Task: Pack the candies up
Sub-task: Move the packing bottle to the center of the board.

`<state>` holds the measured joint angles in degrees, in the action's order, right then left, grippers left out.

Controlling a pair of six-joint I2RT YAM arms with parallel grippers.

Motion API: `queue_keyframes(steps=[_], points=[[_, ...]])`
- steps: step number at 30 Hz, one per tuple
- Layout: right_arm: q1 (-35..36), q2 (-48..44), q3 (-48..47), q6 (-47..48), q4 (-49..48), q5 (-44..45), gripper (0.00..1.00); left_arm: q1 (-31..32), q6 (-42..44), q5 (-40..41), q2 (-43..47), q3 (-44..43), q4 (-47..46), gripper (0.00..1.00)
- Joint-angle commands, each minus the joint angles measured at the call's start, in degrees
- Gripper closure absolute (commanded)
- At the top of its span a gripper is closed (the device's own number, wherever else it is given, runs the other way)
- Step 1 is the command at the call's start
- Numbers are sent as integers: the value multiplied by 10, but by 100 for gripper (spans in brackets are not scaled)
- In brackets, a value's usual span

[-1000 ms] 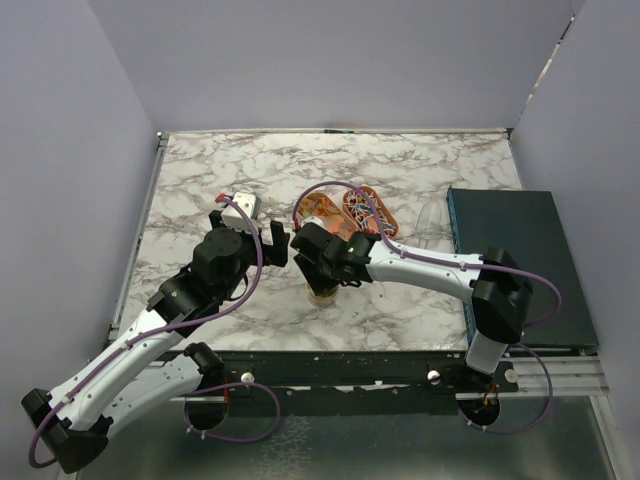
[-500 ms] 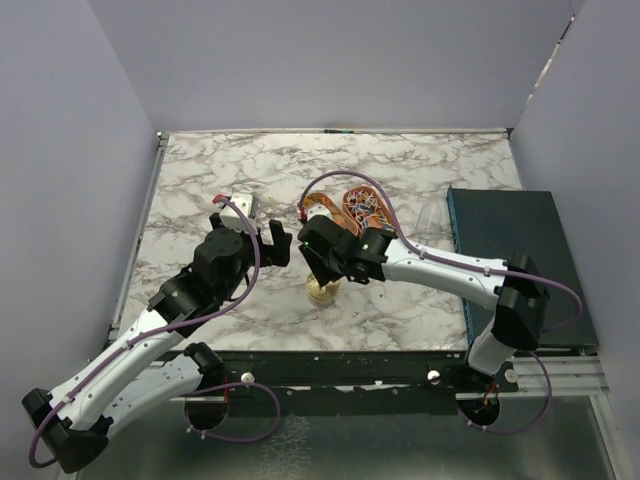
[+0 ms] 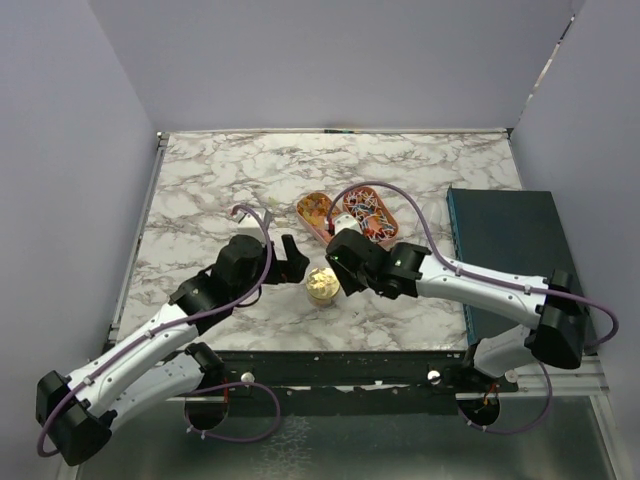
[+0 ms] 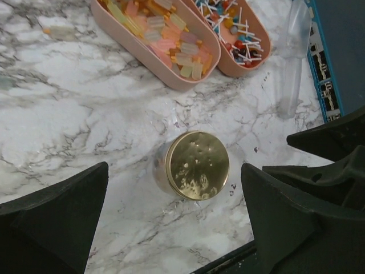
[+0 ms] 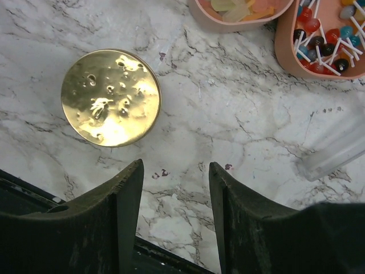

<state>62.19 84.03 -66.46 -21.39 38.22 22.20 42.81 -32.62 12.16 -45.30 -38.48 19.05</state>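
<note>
A small jar with a round gold lid (image 3: pixel 321 285) stands on the marble table (image 3: pixel 220 180). It also shows in the left wrist view (image 4: pixel 194 165) and the right wrist view (image 5: pixel 110 97). Orange-yellow candies (image 4: pixel 165 34) fill one oval tray (image 3: pixel 315 210). Mixed red, blue and white candies (image 4: pixel 239 28) fill the tray beside it (image 3: pixel 370 212). My left gripper (image 3: pixel 292 262) (image 4: pixel 175 188) is wide open and empty, just left of the jar, its fingers either side of it in the wrist view. My right gripper (image 3: pixel 340 272) (image 5: pixel 175 171) is open and empty, just right of the jar.
A dark teal box (image 3: pixel 520 260) lies along the table's right side. A clear plastic container (image 3: pixel 432 222) lies between the trays and the box, and shows in the right wrist view (image 5: pixel 336 148). The table's near edge is some way from both grippers.
My right gripper has come off the jar and moved right, uncovering the gold lid. My left gripper has dropped lower and moved right, closer to the jar.
</note>
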Motion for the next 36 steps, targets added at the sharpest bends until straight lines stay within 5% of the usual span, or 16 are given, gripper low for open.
queue_keyframes(steps=[1,14,36], points=[[3,-39,34,-5,-18,30,46,-2,-82,-88,-20,41,-44,1],[0,-127,102,-20,-9,38,46,-2,-183,-196,-132,136,-253,1],[0,-207,140,-45,35,49,48,89,-173,-197,-344,70,-383,4]])
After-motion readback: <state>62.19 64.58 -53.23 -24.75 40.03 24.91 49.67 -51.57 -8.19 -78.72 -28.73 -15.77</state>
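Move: The packing bottle, its gold lid on, stands about 9 cm to the right of the left hand, some 3 cm back and 15 cm below it. The jelly candy box lies roughly 16 cm farther out than the bottle and 1 cm to its right; the lollipop box is about 17 cm out and 10 cm right of the bottle. From the right hand the bottle is some 6 cm left, 1 cm ahead and 9 cm below. The packing bottle gets the wide-open left hand against its left side: that hand sinks some 13 cm while swinging about 12 cm right and a little back, fingers tipping steeply down and yawing clockwise, then shoves the bottle rightward as the descent levels off. The empty, half-open right hand clears out of the way, about 6 cm right and slightly back. ##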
